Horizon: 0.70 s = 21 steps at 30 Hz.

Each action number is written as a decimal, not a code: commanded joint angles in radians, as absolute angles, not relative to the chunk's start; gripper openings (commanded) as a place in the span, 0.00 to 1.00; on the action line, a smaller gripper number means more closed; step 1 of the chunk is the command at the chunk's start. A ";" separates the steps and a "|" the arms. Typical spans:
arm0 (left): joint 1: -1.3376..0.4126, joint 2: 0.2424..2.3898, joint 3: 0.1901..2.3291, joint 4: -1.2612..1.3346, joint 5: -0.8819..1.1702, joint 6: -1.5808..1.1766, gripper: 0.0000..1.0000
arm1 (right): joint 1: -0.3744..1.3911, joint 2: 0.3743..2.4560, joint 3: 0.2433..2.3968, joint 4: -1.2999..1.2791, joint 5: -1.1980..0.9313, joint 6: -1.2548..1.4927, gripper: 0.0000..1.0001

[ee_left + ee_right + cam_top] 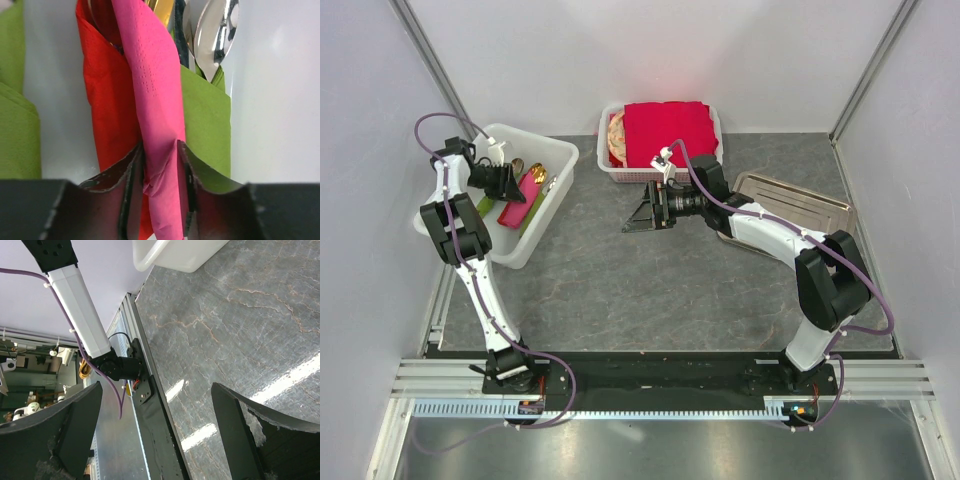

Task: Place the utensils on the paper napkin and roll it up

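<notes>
The pink paper napkin (pixel 157 100) is rolled into a slim bundle, and a gold utensil tip (pixel 161 6) pokes out of its top. It lies in the white bin (pixel 555 200), on top of a red bundle (pixel 107 100) and a green bundle (pixel 205 120). My left gripper (pixel 159 145) reaches into the bin (pixel 518 190). Its jaws stand slightly apart on either side of the roll's lower end, which is creased there. My right gripper (pixel 638 212) hovers over the middle of the table, wide open with only bare tabletop between its fingers (pixel 156 387).
Shiny spoon bowls (pixel 217 30) stick out of the green bundle. Another green bundle (pixel 17 130) lies at the left. A white basket (pixel 610 170) holding a thick red napkin stack (pixel 670 135) stands at the back. A metal tray (pixel 800 205) lies at the right.
</notes>
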<state>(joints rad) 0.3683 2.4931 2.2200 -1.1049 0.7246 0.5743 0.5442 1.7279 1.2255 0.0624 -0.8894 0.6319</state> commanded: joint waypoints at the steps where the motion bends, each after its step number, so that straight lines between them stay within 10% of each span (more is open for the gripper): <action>1: 0.367 2.416 2.214 -1.020 0.678 0.552 0.43 | 0.545 1.726 1.262 0.069 -0.900 0.623 0.98; 21: 0.374 2.215 2.161 -0.959 0.563 0.514 0.76 | 0.531 1.704 1.324 0.020 -0.910 0.578 0.98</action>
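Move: The pink roll lies between the barely parted left fingers: its middle is about 3 cm ahead, 2 cm to the right and 1 cm below. The red roll's middle is some 2 cm ahead and 1 cm to the left, tucked under the pink one. One green roll lies 5 cm ahead and 5 cm left, the other 1 cm ahead and 6 cm right. From the idle right hand, the pink roll is roughly 29 cm left, 6 cm ahead and 18 cm below. Spread the left fingers wide to free the pink roll, easing the gripper forward and left at first. Then lift it up and away, slowly and then faster, about 5 cm in all, drifting some 2 cm left and swinging the fingers roughly 10 degrees away from the right as it comes clear. ##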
